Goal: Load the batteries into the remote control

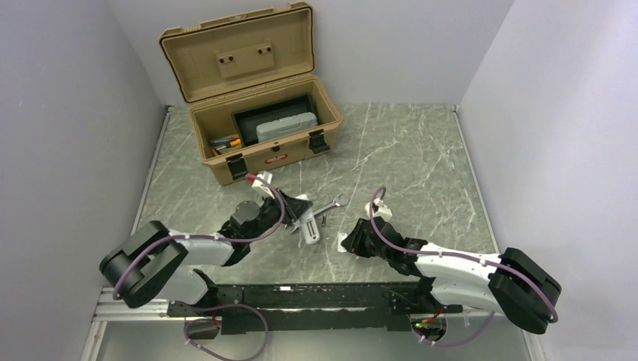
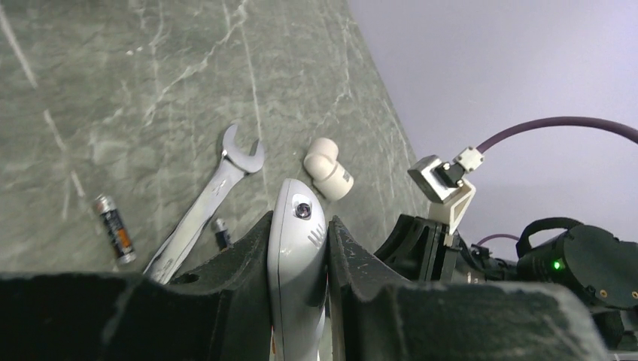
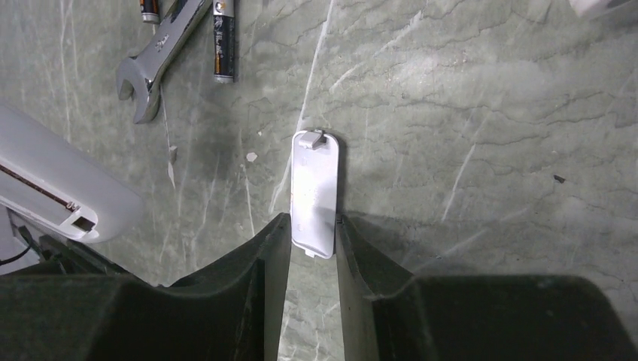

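My left gripper [image 2: 299, 222] is shut on the remote control [image 2: 297, 241], a slim white bar held on edge a little above the table, just left of centre [image 1: 307, 226]. Its open end also shows at the left of the right wrist view [image 3: 53, 188]. One battery [image 2: 115, 228] lies left of the wrench, and another battery [image 2: 221, 234] lies close to the wrench's right side. My right gripper [image 3: 312, 219] is down on the table with its fingertips pressed against both long sides of a small flat white cover [image 3: 314, 184], gripping its near end.
A silver open-ended wrench [image 1: 327, 207] lies between the two grippers, and a small white curved plastic piece [image 2: 328, 168] lies beyond it. An open tan toolbox [image 1: 256, 135] stands at the back left. Grey walls close in both sides.
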Tool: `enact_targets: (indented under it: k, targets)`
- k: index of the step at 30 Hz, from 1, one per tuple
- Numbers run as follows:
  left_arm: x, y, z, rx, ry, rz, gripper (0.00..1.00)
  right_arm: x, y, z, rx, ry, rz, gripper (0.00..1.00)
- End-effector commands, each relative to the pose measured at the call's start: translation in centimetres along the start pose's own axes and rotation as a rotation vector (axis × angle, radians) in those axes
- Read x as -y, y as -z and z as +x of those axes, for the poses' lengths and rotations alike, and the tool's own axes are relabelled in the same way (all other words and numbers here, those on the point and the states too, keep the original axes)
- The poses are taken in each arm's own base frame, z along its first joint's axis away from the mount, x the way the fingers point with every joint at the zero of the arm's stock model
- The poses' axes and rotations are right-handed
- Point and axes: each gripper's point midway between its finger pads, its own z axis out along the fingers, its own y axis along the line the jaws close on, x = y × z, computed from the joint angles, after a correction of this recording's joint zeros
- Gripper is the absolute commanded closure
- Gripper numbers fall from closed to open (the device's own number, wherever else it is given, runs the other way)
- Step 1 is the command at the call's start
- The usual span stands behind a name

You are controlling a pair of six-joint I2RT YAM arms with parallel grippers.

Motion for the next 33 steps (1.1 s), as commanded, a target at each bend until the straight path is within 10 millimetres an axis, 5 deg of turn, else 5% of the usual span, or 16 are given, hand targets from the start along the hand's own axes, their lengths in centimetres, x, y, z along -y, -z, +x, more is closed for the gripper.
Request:
enact_targets:
  k: [1,14,25,33]
  targets:
    - [4.3,-2.0,-2.6,0.117,-0.022,0.13,1.0,4.3,0.2,2.2,-0.059,-0.004,0.123,0.69]
    - [4.1,-4.7,1.4,0.054,-0.069,0.097,1.0,4.2,0.2,2.0,-0.054,-0.041,0.102,0.72]
    - [5.5,-6.4,2.6,0.027,-0.07,0.132,1.0,4.5,0.3,1.9,-0.049,-0.055,0.099,0.72]
    - [4.8,-6.8,3.6,0.004,-0.083,0.112,1.0,4.7,0.7,1.6,-0.036,-0.066,0.102,0.72]
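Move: The left hand already holds the remote control, bay side up. The battery cover it is carried towards lies on the table about 11 cm to this hand's right, 6 cm back and 13 cm below. The nearer battery is some 6 cm right and 2 cm ahead of the left hand, the wrench's middle 4 cm right and 5 cm ahead, both at table height. From the right hand, the cover sits about 2 cm ahead, 1 cm left and just below. Rightward about 8 cm, the left hand carries the remote control towards the battery cover and the right gripper, rising slightly, dipping some 3 cm, then partly recovering to finish about 1 cm lower. The grip stays shut on the remote while the wrist turns roughly 5 degrees clockwise. The right hand stays low at the cover's near end, drifting barely 1 cm right. ##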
